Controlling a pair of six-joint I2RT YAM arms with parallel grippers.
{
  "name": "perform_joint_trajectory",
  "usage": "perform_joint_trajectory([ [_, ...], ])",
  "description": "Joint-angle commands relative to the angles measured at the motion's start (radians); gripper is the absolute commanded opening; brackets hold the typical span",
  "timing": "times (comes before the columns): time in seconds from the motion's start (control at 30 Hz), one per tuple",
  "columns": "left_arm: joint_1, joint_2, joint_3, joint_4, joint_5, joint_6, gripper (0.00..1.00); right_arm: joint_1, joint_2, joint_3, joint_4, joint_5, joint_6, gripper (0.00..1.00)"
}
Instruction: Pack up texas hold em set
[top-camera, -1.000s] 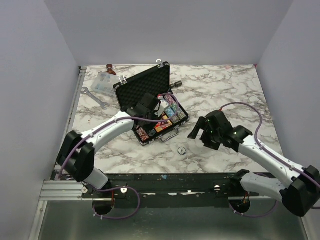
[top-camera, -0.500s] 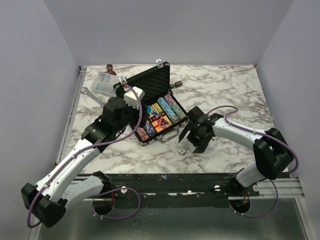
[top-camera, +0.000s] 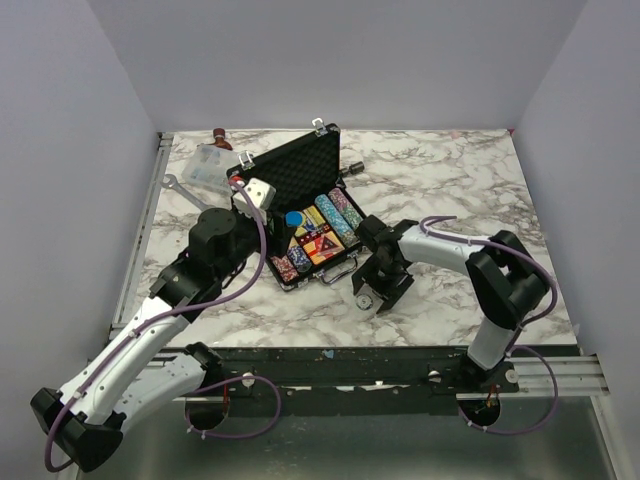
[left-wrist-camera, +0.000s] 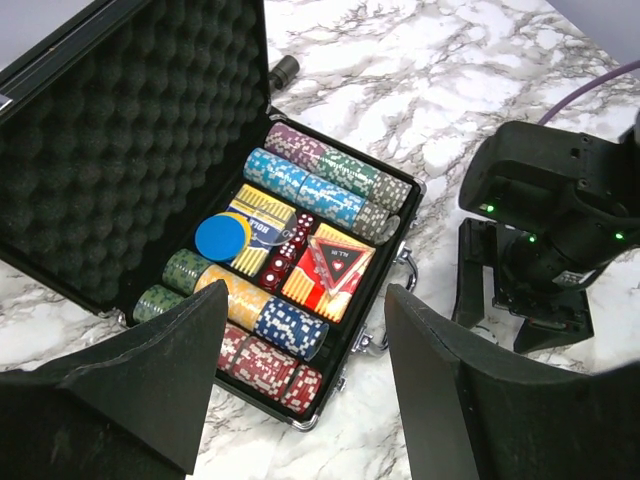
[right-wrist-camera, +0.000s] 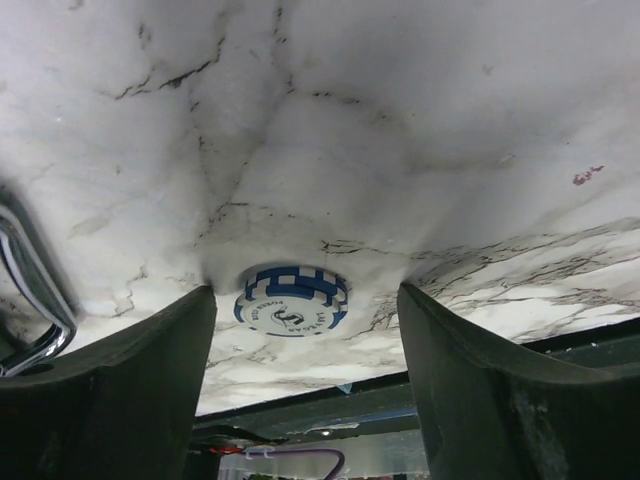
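The black briefcase (top-camera: 352, 250) of the texas hold em set lies open, its foam lid (left-wrist-camera: 120, 130) tipped back. Inside are multicoloured chip rows (left-wrist-camera: 320, 185), a blue disc (left-wrist-camera: 222, 237) on a yellow card box, red dice and a red-yellow card box (left-wrist-camera: 325, 272). My left gripper (left-wrist-camera: 305, 300) hovers open and empty above the case's near left corner, also seen as the left gripper (top-camera: 255, 205) from above. A loose blue-and-white chip (right-wrist-camera: 292, 300) lies flat on the marble in front of the case. My right gripper (right-wrist-camera: 305, 295) is down at the table, open, one finger on each side of that chip.
A clear plastic box (top-camera: 205, 165) and a silver wrench (top-camera: 188, 195) lie at the back left. A small dark cylinder (top-camera: 354, 167) sits behind the case. The loose chip (top-camera: 365, 301) is close to the table's front edge, beyond which a black rail runs.
My right gripper swung left and came down around the loose chip, its jaws narrowing. My left arm drew back from the case and its jaws widened. The blue disc now shows in the case.
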Motion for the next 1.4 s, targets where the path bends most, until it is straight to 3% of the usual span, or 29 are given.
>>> perform_joint_trajectory([
  [0.0,-0.017,-0.016,-0.006,0.022,-0.031,0.013,0.64,0.007,0.067,0.030,-0.062,-0.024,0.051,0.74],
  [0.4,-0.019,-0.034,-0.007,0.021,-0.044,0.018,0.64,0.010,0.139,0.069,-0.089,-0.004,0.079,0.63],
  [0.47,-0.020,-0.037,-0.007,0.020,-0.047,0.018,0.64,0.012,0.133,0.050,-0.080,-0.004,0.086,0.53],
  [0.73,-0.024,-0.033,-0.008,0.021,-0.032,0.017,0.64,0.019,0.092,-0.035,-0.044,0.031,0.127,0.36],
  [1.0,-0.023,-0.011,-0.013,0.031,-0.009,-0.002,0.64,0.020,0.070,0.013,-0.104,0.060,0.106,0.00],
  [1.37,-0.018,0.062,-0.016,0.044,0.073,-0.070,0.64,0.019,0.012,0.157,-0.195,0.045,0.076,0.00],
])
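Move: The blue-and-white chips, a stack of two, sit practically between the right hand's open fingertips, about 1 cm to its left and 1 cm below. The case handle is some 7 cm ahead and 6 cm left of that hand, and the red card deck in the tray about 13 cm ahead and 11 cm left. From the idle left hand the chips lie roughly 19 cm right, 7 cm back and 27 cm down. Easing left by roughly 1.5 cm just above the tabletop, the right hand closes its downward-pointing fingers from about three-quarters open until they stop on the rim of the upper chip, one on each side. The wrist turns slightly clockwise, some 5 degrees. Keeping that pinch, the hand then starts straight up, about 1.5 cm from its lowest point. ##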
